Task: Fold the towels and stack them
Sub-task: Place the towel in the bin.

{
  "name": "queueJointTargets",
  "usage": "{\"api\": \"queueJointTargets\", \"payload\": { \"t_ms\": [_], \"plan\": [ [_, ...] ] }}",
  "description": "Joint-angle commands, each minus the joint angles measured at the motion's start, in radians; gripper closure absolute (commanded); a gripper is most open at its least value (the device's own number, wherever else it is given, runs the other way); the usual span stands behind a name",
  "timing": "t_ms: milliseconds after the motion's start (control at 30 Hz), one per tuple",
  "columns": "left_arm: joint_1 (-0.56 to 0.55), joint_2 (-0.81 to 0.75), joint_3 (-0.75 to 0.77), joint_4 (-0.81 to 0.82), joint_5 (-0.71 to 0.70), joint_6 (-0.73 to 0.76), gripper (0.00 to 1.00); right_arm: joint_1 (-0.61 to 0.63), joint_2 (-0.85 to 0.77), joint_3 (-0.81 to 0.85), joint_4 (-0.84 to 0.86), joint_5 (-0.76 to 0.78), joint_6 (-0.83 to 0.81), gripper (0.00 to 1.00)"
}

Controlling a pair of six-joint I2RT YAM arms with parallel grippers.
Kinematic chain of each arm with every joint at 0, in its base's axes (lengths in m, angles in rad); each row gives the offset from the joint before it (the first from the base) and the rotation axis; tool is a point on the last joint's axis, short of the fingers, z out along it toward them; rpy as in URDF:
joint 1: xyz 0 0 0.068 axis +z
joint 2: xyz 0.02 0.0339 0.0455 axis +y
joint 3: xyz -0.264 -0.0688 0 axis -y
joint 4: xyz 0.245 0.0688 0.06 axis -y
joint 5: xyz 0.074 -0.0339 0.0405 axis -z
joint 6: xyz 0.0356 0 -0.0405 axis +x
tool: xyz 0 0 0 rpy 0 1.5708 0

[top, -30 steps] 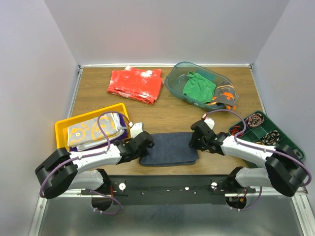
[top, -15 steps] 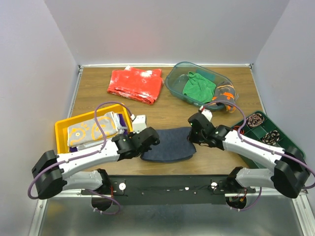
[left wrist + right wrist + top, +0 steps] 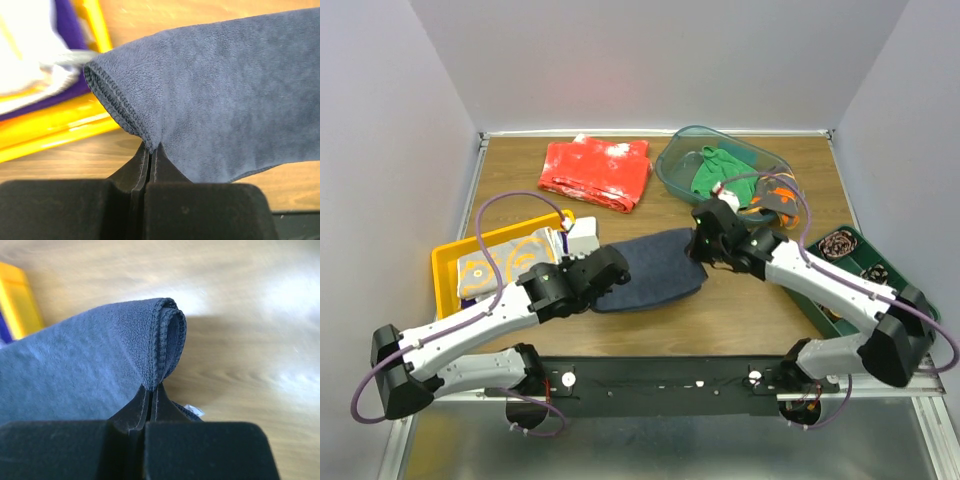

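The folded dark navy towel (image 3: 653,270) hangs between my two grippers, lifted above the wooden table. My left gripper (image 3: 611,272) is shut on its left corner (image 3: 150,145). My right gripper (image 3: 701,247) is shut on its folded right edge (image 3: 155,385). A yellow tray (image 3: 447,258) at the left holds a stack with the grey-and-yellow circle towel (image 3: 490,268) on top of white and purple ones. The green towel (image 3: 720,172) and the dark grey towel with orange markings (image 3: 777,197) lie in the clear bin (image 3: 672,163).
A red white-speckled cloth (image 3: 597,171) lies at the back of the table. A green compartment tray (image 3: 865,262) with small items stands at the right. White walls close in the left, back and right sides.
Both grippers have lifted the navy towel off the table and carried it back and to the left, toward the yellow tray.
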Motion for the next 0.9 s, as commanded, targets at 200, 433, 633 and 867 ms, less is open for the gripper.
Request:
{"api": "queueJointTargets", "payload": {
  "t_ms": [200,433,633,867],
  "plan": [
    [0.323,-0.146,0.097,-0.194,-0.061,0.089,1.0,0.033,0.332,0.472,0.032,-0.075,-0.106,0.99],
    [0.632,-0.157,0.19,-0.194,-0.024,0.283,1.0,0.096,0.569,0.78,0.022,-0.112,-0.123,0.99],
    [0.856,-0.13,0.212,-0.162,-0.021,0.464,1.0,0.159,0.75,1.012,-0.001,-0.129,-0.118,0.99],
    [1.009,-0.122,0.138,-0.119,-0.041,0.589,1.0,0.245,0.917,1.219,-0.051,-0.124,-0.115,0.99]
  ]
}}
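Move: Some 22 cm to the left and 7 cm ahead of the left hand, about 12 cm below it, lies the middle of the yellow bin with its folded stack; it is roughly 43 cm left of the right hand and level with it. The red cloth lies some 28 cm ahead of the left hand and 2 cm left. The clear green bin stands about 21 cm ahead of the right hand and 7 cm to its right, some 11 cm lower. Carrying the folded dark blue towel between them, both hands keep their pinch on its ends and sweep left together about 25 cm, rising some 8 cm, from over the bare table towards the yellow bin. The right hand also reaches forward as it sets off, and the left turns about 35 degrees counter-clockwise, the right about 20. ##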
